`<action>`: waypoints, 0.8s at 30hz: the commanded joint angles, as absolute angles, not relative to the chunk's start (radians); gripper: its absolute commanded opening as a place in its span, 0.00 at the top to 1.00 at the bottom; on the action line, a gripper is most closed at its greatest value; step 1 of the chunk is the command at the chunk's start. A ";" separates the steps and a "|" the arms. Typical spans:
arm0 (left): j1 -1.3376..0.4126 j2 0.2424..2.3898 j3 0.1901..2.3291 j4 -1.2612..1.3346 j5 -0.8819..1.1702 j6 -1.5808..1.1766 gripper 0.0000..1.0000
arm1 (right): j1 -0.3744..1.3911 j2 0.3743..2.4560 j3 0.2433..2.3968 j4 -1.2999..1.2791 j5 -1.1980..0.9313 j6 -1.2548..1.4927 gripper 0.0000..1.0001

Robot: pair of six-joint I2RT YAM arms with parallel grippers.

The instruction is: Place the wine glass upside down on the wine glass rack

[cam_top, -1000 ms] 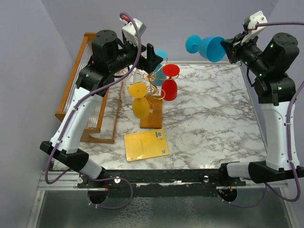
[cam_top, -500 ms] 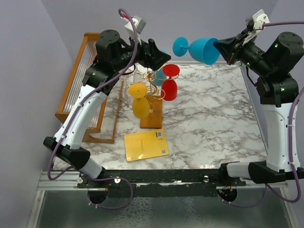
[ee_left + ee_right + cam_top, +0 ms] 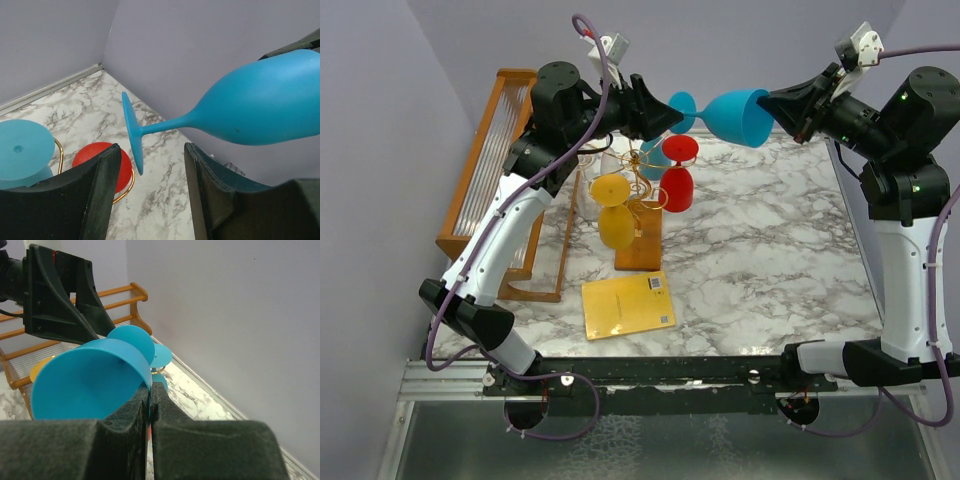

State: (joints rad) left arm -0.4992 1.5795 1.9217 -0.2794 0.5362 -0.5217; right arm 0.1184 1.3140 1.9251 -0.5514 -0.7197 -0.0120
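Note:
A blue wine glass [image 3: 735,115] hangs level in the air above the back of the table, its foot [image 3: 682,108] pointing left. My right gripper [image 3: 786,104] is shut on the rim [image 3: 142,371] of its bowl. My left gripper [image 3: 665,114] meets it from the left with its jaws apart. In the left wrist view the foot [image 3: 132,131] stands just ahead of the gap between my fingers [image 3: 105,175], touching neither. Below, the gold wire wine glass rack [image 3: 645,178] on its wooden base holds a red glass [image 3: 678,185], a yellow glass [image 3: 613,212] and a light blue one [image 3: 657,152], all upside down.
A large wooden frame with clear rods [image 3: 492,170] stands at the table's left edge. A yellow card [image 3: 628,305] lies flat on the marble in front of the rack. The purple back wall is close behind both grippers.
My right arm has carried the blue glass leftward until its foot reaches the left gripper. The left gripper has moved right toward the foot and its jaws have narrowed.

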 commanded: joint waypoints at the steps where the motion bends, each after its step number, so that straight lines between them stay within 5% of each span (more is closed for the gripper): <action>1: -0.495 1.575 1.907 -0.233 0.571 -0.545 0.48 | 0.121 1.289 1.940 -0.513 -0.776 0.009 0.99; 19: -0.495 1.573 1.897 -0.237 0.569 -0.535 0.99 | 0.121 1.286 1.919 -0.504 -0.787 0.003 0.99; 24: -0.494 1.564 1.911 -0.255 0.550 -0.515 1.00 | 0.121 1.282 1.901 -0.511 -0.782 -0.020 0.95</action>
State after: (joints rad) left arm -0.4976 1.5795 1.8992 -0.2615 0.5457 -0.5453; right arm 0.1188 1.3037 1.9171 -0.5438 -0.7746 -0.0048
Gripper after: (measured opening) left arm 0.029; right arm 0.020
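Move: The held blue glass lies sideways in the air, its rim still pinched by the right hand. Its foot's middle is about 2 cm right of the left hand's point and 1 cm ahead, and some 13 cm left, 2 ahead and 3 below the right hand. From the left hand, the hung blue glass's foot is 10 cm ahead, 3 left and 6 below. The red one's is 6 ahead, 2 right and 10 below; the yellow one's 6 back, 10 left and 11 below. Almost without travelling, the left hand steadily closes its fingers from more than half open to nearly shut, sinking barely half a centimetre, and the tips come to pinch the near edge of the blue glass's foot. The right hand keeps its grip on the rim while easing back about 1 cm and slightly left. ##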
